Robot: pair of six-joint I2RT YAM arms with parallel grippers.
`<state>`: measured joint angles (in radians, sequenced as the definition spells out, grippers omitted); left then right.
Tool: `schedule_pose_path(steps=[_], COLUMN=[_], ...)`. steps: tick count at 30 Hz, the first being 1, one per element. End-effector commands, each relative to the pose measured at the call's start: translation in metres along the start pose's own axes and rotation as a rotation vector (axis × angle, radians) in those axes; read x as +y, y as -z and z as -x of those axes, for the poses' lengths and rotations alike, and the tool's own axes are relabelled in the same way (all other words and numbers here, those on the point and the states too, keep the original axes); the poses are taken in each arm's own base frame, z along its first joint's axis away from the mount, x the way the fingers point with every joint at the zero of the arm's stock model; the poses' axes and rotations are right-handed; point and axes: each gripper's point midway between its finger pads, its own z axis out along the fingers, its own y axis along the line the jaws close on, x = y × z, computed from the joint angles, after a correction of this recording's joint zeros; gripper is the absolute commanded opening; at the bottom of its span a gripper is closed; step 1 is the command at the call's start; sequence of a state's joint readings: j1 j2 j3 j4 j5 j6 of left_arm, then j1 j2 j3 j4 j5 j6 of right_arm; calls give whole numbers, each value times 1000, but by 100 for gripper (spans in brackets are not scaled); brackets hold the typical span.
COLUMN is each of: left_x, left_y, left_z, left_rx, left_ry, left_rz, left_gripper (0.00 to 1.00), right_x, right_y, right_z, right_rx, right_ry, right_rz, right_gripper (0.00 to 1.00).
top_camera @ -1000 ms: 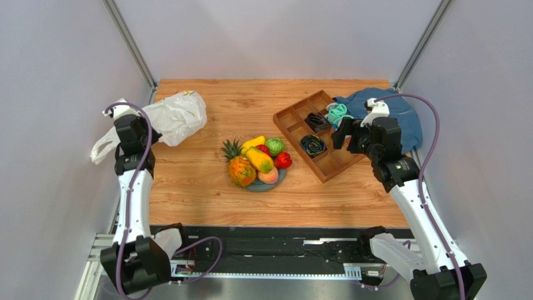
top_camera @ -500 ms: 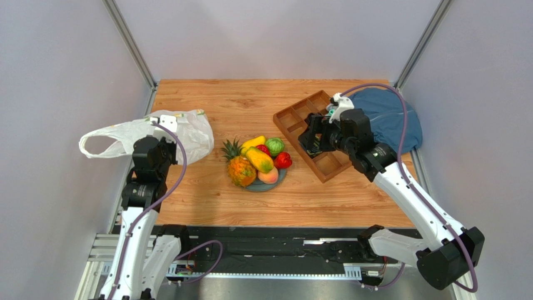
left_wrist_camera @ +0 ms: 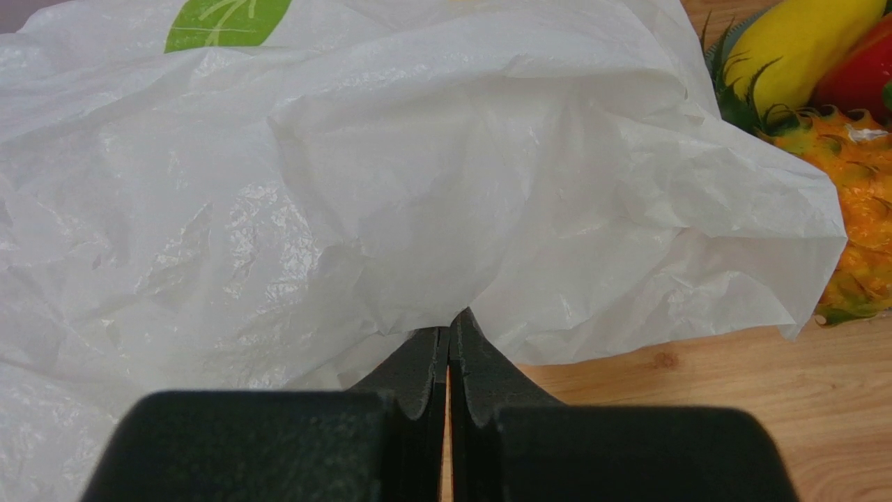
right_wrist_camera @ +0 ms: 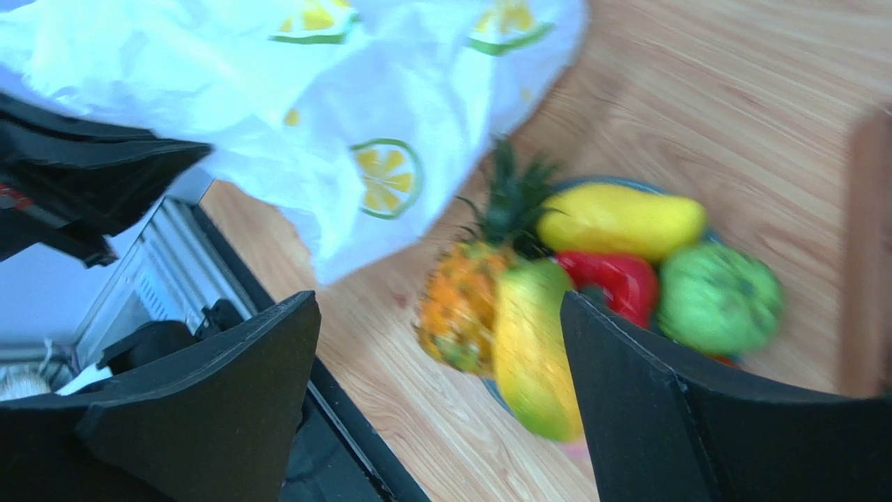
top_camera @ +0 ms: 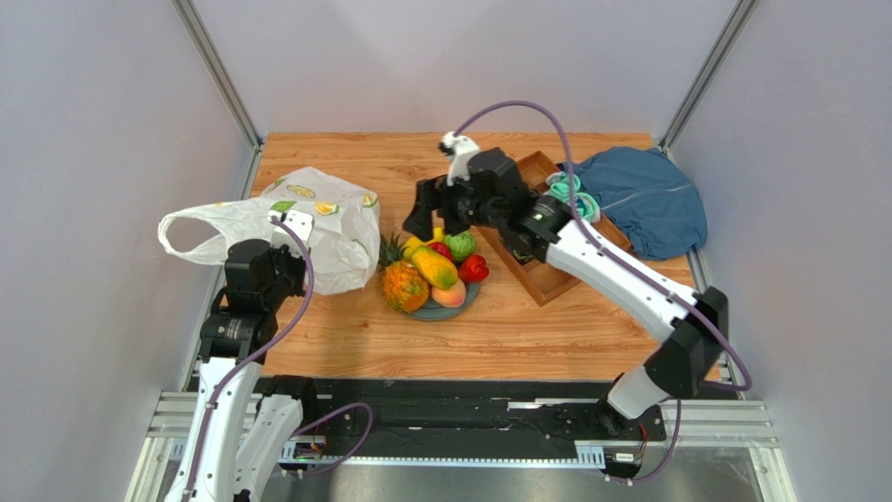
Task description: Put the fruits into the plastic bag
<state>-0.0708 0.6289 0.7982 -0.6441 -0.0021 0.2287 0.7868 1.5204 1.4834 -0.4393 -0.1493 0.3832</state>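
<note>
The toy fruits lie heaped on a grey plate (top_camera: 423, 312) at mid-table: pineapple (top_camera: 401, 282), banana (top_camera: 423, 242), mango (top_camera: 436, 268), peach (top_camera: 451, 296), green fruit (top_camera: 460, 245), red fruit (top_camera: 475, 269). The white citrus-print plastic bag (top_camera: 333, 232) sits just left of the plate, touching the pineapple's crown. My left gripper (top_camera: 285, 226) is shut on the bag's edge (left_wrist_camera: 419, 167); one handle loops out left. My right gripper (top_camera: 427, 220) is open and empty, hovering over the plate's far side. In its view (right_wrist_camera: 440, 314) the pineapple (right_wrist_camera: 459, 301) and mango (right_wrist_camera: 534, 350) lie between the fingers.
A wooden divided tray (top_camera: 547, 278) stands right of the plate, partly under my right arm, with a teal sock (top_camera: 571, 191) at its far end. A blue cloth (top_camera: 641, 207) lies at the back right. Grey walls close in both sides.
My left gripper has drawn the bag right until it reaches the plate. My right arm has swung left from the tray to above the fruits, gripper open.
</note>
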Motion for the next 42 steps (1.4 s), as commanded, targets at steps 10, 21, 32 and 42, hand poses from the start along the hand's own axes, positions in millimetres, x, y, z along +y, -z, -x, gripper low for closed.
schedule_pose_path(steps=[10,21,32,42], left_x=[-12,-14,-10,17], left_y=[9,11,17,56], left_z=[15,16,21,74], left_rx=[-55,-56,-46,-25], left_ry=[31,33,103,500], left_rz=[-66,-76,-41,106], left_gripper=[0,0,16,88], right_x=[104,99,125,136], right_y=[-93,-144,-159,-140], right_z=[-15,-6,-2,32], right_rx=[47,-66,-135,-261], right_ry=[292,341,263,34], right_rz=[233,205,332,343], right_gripper=[85,79,3,0])
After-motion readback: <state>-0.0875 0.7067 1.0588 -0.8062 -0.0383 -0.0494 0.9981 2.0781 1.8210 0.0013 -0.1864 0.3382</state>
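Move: The right-hand rim of the plastic bag lies about 19 cm to the left of my open right hand, level with it fore and aft, some 5 cm lower. The pineapple stands roughly 5 cm left of that hand and 24 cm below; the fruit plate is about 4 cm right of it, 2 cm ahead. My left hand already pinches the bag, with the rim 5 cm ahead, 5 cm right and slightly below, and the pineapple 5 cm ahead, 16 cm right. I sweep my right hand about 20 cm left, over the fruit to the bag, bowing back a few centimetres and then forward again while sinking some 6 cm; there its fingers shut and pinch the bag's rim, and it lifts about 2 cm. My left hand keeps its pinch nearly still until then, opens wide, lets go and rises about 6 cm. ##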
